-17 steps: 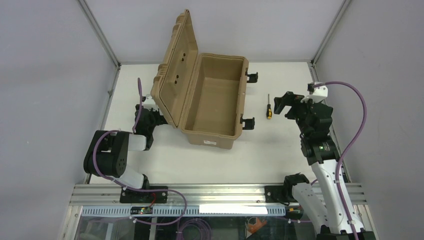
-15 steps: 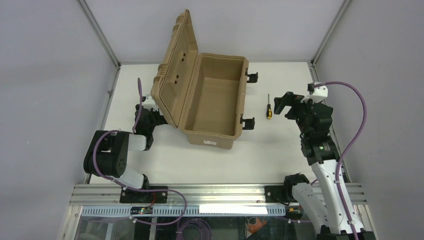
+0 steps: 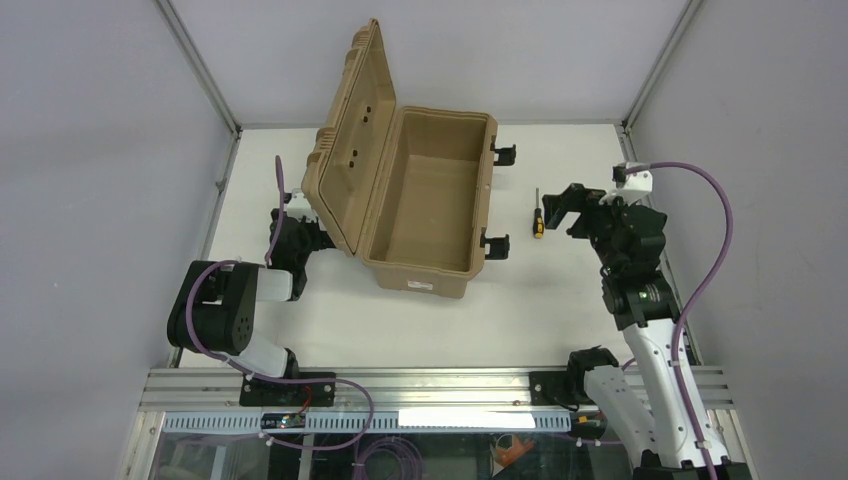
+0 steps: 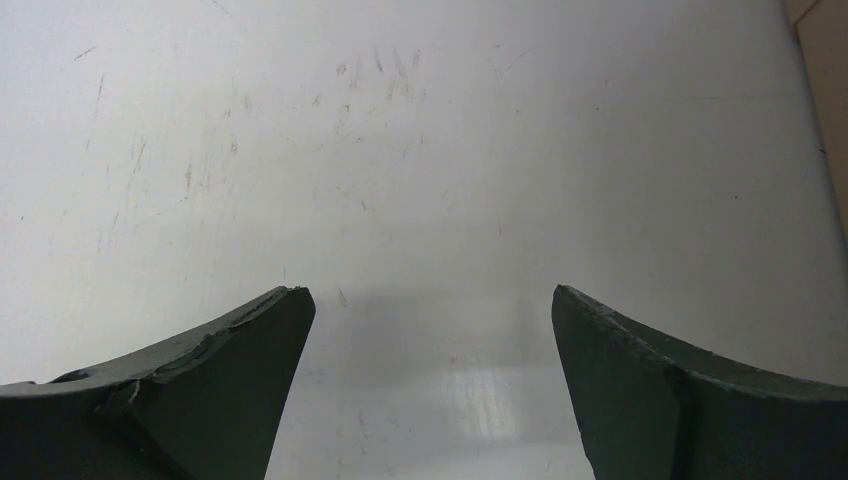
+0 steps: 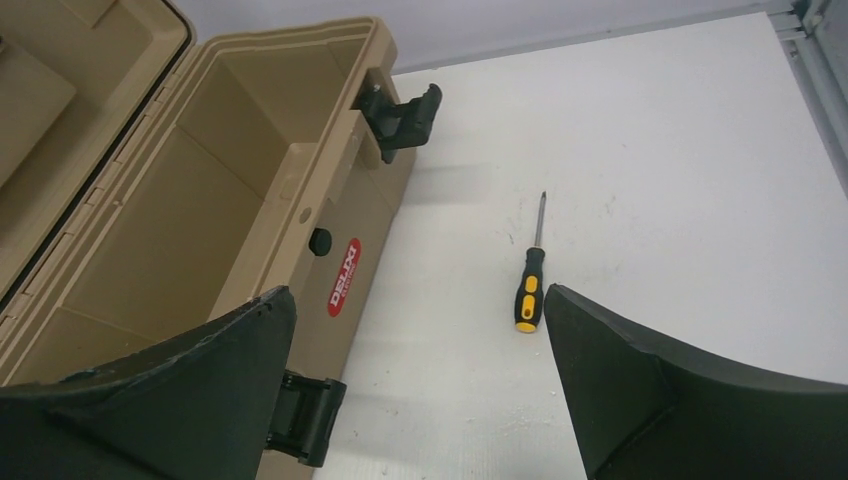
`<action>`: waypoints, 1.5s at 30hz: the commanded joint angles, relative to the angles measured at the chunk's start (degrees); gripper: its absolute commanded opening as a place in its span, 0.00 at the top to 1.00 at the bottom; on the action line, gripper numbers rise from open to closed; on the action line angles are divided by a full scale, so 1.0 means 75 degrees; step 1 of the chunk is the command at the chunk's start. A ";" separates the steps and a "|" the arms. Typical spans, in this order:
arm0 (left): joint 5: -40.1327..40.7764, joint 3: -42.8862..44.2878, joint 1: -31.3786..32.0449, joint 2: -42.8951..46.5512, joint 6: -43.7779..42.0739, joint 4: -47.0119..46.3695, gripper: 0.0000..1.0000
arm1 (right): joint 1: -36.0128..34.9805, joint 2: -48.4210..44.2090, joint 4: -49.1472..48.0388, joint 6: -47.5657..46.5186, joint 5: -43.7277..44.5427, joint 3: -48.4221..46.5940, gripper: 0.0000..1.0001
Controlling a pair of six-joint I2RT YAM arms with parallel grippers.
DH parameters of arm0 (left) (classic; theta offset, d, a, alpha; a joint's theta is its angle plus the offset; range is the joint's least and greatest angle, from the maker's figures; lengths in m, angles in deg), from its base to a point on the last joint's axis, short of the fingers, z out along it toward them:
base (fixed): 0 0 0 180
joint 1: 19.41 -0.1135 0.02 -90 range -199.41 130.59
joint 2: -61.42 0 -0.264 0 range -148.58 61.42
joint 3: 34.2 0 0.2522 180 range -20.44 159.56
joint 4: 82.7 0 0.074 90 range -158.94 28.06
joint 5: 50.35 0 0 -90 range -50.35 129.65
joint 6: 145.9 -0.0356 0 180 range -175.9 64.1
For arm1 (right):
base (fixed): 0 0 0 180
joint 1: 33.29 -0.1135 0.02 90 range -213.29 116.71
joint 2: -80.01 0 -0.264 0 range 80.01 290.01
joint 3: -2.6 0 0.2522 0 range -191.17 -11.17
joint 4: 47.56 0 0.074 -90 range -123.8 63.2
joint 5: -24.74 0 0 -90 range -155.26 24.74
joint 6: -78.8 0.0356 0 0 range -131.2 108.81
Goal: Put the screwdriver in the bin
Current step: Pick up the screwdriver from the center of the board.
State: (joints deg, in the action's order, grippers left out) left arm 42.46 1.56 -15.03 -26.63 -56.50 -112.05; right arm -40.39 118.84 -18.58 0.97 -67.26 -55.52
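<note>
The screwdriver [image 3: 538,222], yellow and black handled with a thin dark shaft, lies flat on the white table right of the bin [image 3: 430,215]. The bin is a tan case with its lid standing open and an empty inside. My right gripper [image 3: 561,211] hovers open just right of the screwdriver, apart from it. In the right wrist view the screwdriver [image 5: 530,290] lies close to the inner side of the right finger, and the bin [image 5: 200,230] fills the left. My left gripper [image 3: 290,228] is open low beside the bin's lid, nothing between its fingers [image 4: 230,370].
Black latches [image 3: 495,245] stick out from the bin's right wall toward the screwdriver. A metal frame post [image 3: 625,130] and grey walls close in the table at the back and sides. A sliver of the bin [image 4: 830,60] shows at the left wrist view's top right.
My right gripper has shifted slightly left, closer to the screwdriver. The left arm, the bin and the screwdriver have not moved.
</note>
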 commanded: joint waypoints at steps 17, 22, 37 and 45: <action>-0.0122 -0.0013 -0.0080 0.0233 0.0059 -0.0392 0.01 | 0.0021 0.2904 0.2232 -0.0292 0.0347 -0.4631 0.01; -0.0125 -0.0008 -0.0080 0.0238 0.0067 -0.0393 0.01 | 0.0022 0.4225 0.3398 -0.0398 0.0766 -0.6170 0.01; -0.0128 -0.0013 -0.0080 0.0232 0.0063 -0.0392 0.01 | 0.0065 0.7028 0.4764 -0.0180 0.1023 -0.7365 0.01; -0.0129 -0.0014 -0.0079 0.0232 0.0061 -0.0394 0.01 | 0.0162 0.7929 0.4302 -0.0116 0.0730 -0.6547 0.01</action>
State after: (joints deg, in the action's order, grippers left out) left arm 42.48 1.56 -15.03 -26.63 -56.50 -112.05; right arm -39.88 176.54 15.85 -0.71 -60.15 -106.91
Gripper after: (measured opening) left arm 0.992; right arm 0.990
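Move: The screwdriver lies on the board about 12 cm ahead of the right hand, 4 cm to its right and some 27 cm below. The open bin's middle is roughly 27 cm to the left of the screwdriver and about level with it. Facing the screwdriver are the bin's near latch, about 2 cm ahead and 9 cm left of the right hand, and far latch, 20 cm ahead and 8 cm left. From the left hand the screwdriver is some 58 cm right and 4 cm ahead. Heading for the screwdriver, the empty right hand arcs up, forward and down: it first climbs about 10 cm, swings forward some 13 cm, then sinks ever more steeply to finish above the screwdriver, around 6 cm lower than where it began. On the way its fingers tip down by about 40 degrees and stay wide open, touching nothing. ##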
